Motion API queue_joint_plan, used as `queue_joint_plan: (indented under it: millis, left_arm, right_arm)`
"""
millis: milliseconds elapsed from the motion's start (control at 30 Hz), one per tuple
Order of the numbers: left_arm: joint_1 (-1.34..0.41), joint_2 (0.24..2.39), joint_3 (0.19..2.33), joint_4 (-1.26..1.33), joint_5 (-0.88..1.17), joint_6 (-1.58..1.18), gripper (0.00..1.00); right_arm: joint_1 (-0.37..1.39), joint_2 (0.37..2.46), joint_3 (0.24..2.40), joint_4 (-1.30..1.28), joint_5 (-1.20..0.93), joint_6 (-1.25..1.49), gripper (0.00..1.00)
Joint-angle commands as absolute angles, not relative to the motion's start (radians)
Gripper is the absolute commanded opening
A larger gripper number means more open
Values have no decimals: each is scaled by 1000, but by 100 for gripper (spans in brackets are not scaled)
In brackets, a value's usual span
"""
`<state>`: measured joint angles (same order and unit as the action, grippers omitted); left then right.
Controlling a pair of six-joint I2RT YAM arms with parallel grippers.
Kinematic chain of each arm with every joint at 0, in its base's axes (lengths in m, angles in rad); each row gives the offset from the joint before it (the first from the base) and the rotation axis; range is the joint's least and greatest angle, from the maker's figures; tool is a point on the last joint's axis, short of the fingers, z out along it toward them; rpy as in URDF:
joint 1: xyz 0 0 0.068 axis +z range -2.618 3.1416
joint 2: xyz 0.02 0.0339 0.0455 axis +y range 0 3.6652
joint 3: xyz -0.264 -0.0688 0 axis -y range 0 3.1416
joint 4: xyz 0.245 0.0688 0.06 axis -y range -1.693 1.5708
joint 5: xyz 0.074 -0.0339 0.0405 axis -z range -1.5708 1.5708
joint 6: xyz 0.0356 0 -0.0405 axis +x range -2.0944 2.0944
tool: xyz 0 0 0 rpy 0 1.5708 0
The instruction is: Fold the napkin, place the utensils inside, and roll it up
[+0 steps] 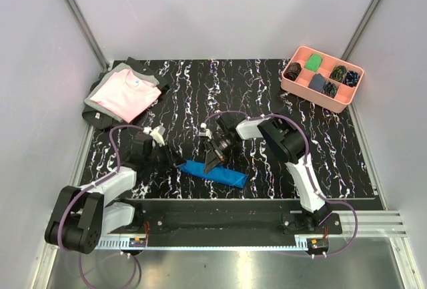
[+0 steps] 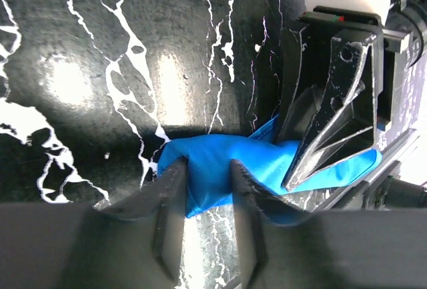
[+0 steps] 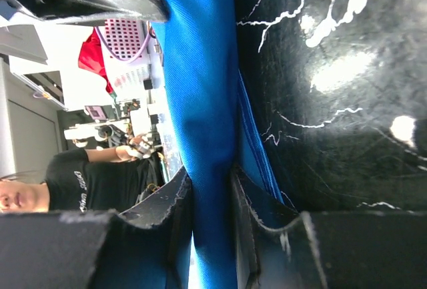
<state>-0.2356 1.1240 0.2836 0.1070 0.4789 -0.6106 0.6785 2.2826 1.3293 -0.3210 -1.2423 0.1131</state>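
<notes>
The royal-blue napkin [image 1: 215, 173] lies bunched into a long narrow roll on the black marbled table [image 1: 267, 95], near the front middle. My left gripper [image 1: 175, 161] is shut on its left end; the left wrist view shows blue cloth [image 2: 207, 175] pinched between the fingers. My right gripper [image 1: 212, 161] is shut on the roll's middle; the right wrist view shows the cloth [image 3: 212, 135] clamped between both pads. The right gripper's fingers [image 2: 333, 109] also show in the left wrist view, pressing on the napkin. The utensils are not visible.
A folded pink shirt [image 1: 125, 94] lies on grey and dark folded cloths at the back left. A salmon compartment tray [image 1: 321, 77] with small dark and green cloth bundles stands at the back right. Grey walls close in both sides.
</notes>
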Motion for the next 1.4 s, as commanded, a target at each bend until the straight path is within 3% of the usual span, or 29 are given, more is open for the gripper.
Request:
queue_joint_plan:
  millis: [0, 100, 333, 600, 867, 1067, 1367]
  left_arm:
    - [-247, 1147, 284, 170, 497, -618, 16]
    - [-247, 1189, 324, 98, 454, -618, 1]
    - [-245, 1285, 411, 3, 443, -643, 0]
    - [-244, 1356, 485, -84, 465, -601, 0]
    - [-241, 1417, 531, -109, 492, -584, 0]
    - [-241, 1434, 554, -130, 495, -569, 0]
    - [-239, 1440, 575, -153, 495, -555, 0]
  right_arm:
    - [658, 2306, 1350, -342, -1166, 110, 35]
    - [657, 2251, 1356, -351, -1096, 121, 51]
    - [647, 2086, 1379, -385, -866, 132, 68]
    - [689, 1820, 1240, -304, -562, 5, 73]
    - [925, 1686, 1086, -206, -191, -187, 75]
    - [1009, 1706, 1068, -189, -86, -250, 76]
    - [1046, 1772, 1065, -209, -109, -262, 75]
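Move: The napkin is nearly all rolled. Its left end sits right at my partly open left fingers, about 1 cm to the right and 2 cm below. The roll's middle is some 11 cm to that hand's right and 3 cm back. My right hand still grips the roll, whose middle is about 1 cm to its right and 2 cm back. The roll's right end lies roughly 9 cm to my right hand's right and 4 cm back. I shut my left fingers on the napkin's left end, sinking about 1.5 cm and tipping them some 15 degrees steeper, then hold there. Meanwhile my right hand opens wide and lets go of the roll, arcs up and forward about 7 cm each way, then comes back and down over the roll, swinging through roughly 70 degrees so its fingers point down and left, open on either side of the roll about 3 cm higher than before. ##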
